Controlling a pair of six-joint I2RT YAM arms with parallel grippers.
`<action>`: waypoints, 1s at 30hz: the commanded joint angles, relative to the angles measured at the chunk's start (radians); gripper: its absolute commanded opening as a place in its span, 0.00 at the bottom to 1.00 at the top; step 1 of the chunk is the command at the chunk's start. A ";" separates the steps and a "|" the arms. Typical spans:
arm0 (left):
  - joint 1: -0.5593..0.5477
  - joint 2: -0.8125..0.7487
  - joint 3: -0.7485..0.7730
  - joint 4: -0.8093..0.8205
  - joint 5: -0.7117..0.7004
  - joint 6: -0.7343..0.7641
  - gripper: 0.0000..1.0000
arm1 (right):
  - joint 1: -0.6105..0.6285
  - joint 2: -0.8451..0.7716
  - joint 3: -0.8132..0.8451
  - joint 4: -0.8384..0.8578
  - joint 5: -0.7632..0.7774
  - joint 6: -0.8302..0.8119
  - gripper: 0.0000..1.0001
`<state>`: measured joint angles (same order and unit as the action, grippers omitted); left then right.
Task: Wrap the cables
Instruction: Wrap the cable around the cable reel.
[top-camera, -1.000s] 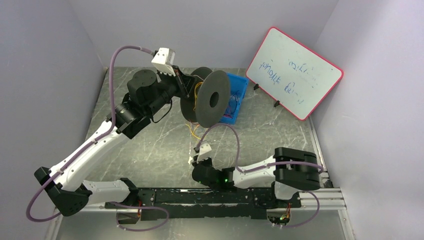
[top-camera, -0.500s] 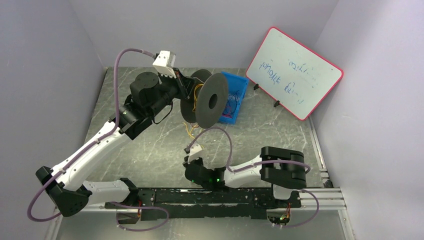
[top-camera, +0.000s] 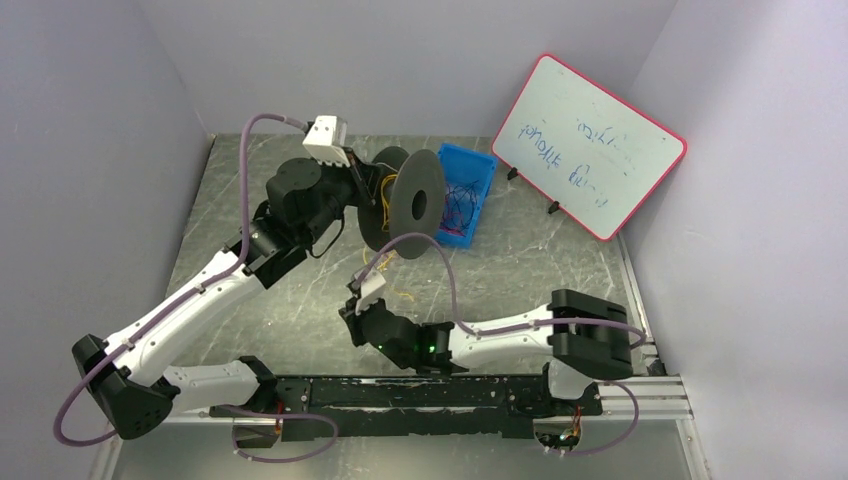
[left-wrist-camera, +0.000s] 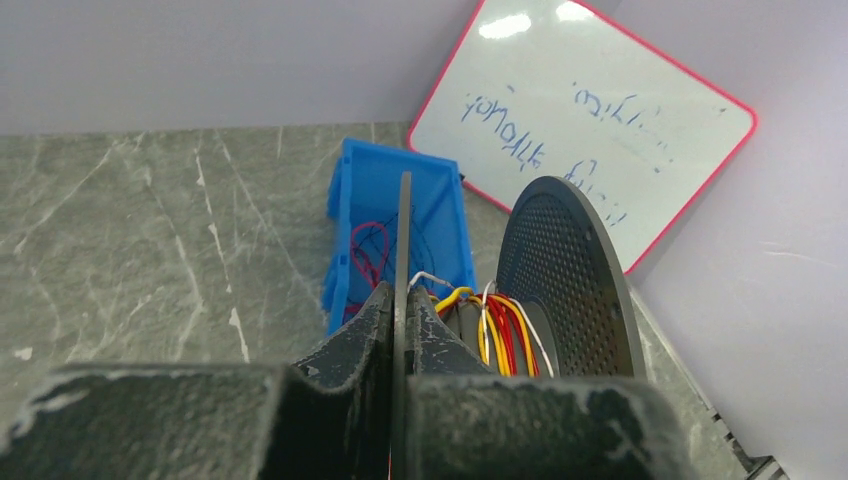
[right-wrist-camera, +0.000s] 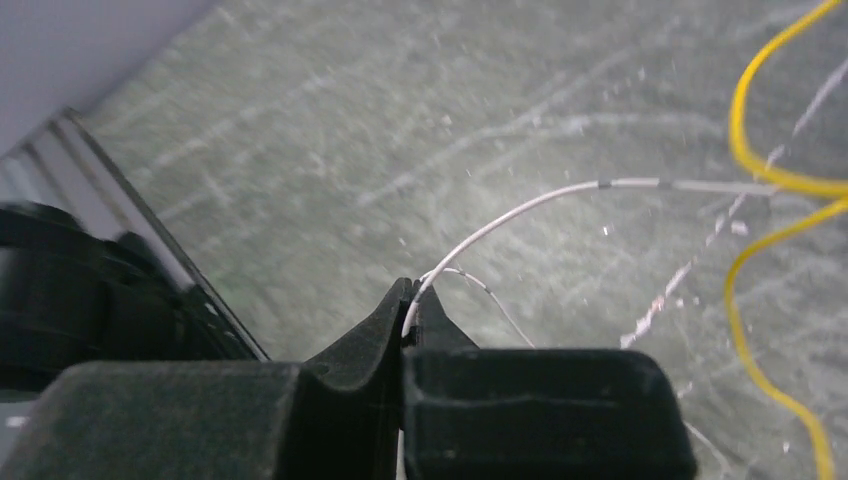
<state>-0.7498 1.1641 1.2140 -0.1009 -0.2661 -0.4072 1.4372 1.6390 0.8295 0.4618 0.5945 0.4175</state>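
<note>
A black spool (top-camera: 415, 205) is held off the table at the back. My left gripper (top-camera: 372, 188) is shut on the spool's thin near flange (left-wrist-camera: 403, 240), whose edge runs straight between the fingers. Red, yellow and white cables (left-wrist-camera: 500, 335) are wound on the hub, before the perforated far flange (left-wrist-camera: 565, 280). My right gripper (top-camera: 348, 313), low over the table's middle, is shut on a thin white cable (right-wrist-camera: 520, 210) that leads away from its tips (right-wrist-camera: 410, 295). A loose yellow cable (right-wrist-camera: 760, 150) curls on the table beside it.
A blue bin (top-camera: 470, 180) with red and blue wires stands just right of the spool. A red-framed whiteboard (top-camera: 585, 145) leans at the back right. Loose cable ends (top-camera: 400, 290) lie on the grey marbled table (top-camera: 560, 260). Walls close in on both sides.
My right gripper has moved left and away from the base with the white cable in it. The left arm has turned the spool, which now shows more edge-on.
</note>
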 joint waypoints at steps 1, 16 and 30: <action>-0.005 -0.038 -0.024 0.084 -0.070 0.003 0.07 | 0.002 -0.086 0.081 -0.063 -0.035 -0.089 0.00; -0.005 -0.061 -0.157 0.098 -0.168 0.026 0.07 | 0.015 -0.232 0.382 -0.385 0.034 -0.383 0.00; -0.010 -0.120 -0.242 0.016 -0.140 0.030 0.07 | -0.250 -0.325 0.526 -0.600 -0.348 -0.480 0.00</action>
<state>-0.7544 1.0882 0.9756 -0.1184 -0.4072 -0.3756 1.2797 1.3666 1.2919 -0.0628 0.4316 -0.0429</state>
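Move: Ahead and above the right hand, which has the white cable's end in its fingers, the cable reel's middle is about 20 cm farther out, 11 cm to the right and 19 cm up. A yellow cable loop hangs some 13 cm ahead and 7 cm right, roughly level; the blue bin stands about 31 cm ahead, 25 cm right and 9 cm lower. From the left hand, gripping the left flange, the reel's middle is 3 cm ahead, 6 cm right and 6 cm below. Lifting the white cable in still-shut fingers, the right hand climbs quickly, some 20 cm, on the near side of the reel, its fingers tipping up about 20 degrees, then eases forward and right towards the reel. Keeping its pinch on the flange, the left hand lowers the reel about 9 cm, drifting left and rolling its left side up slightly. ##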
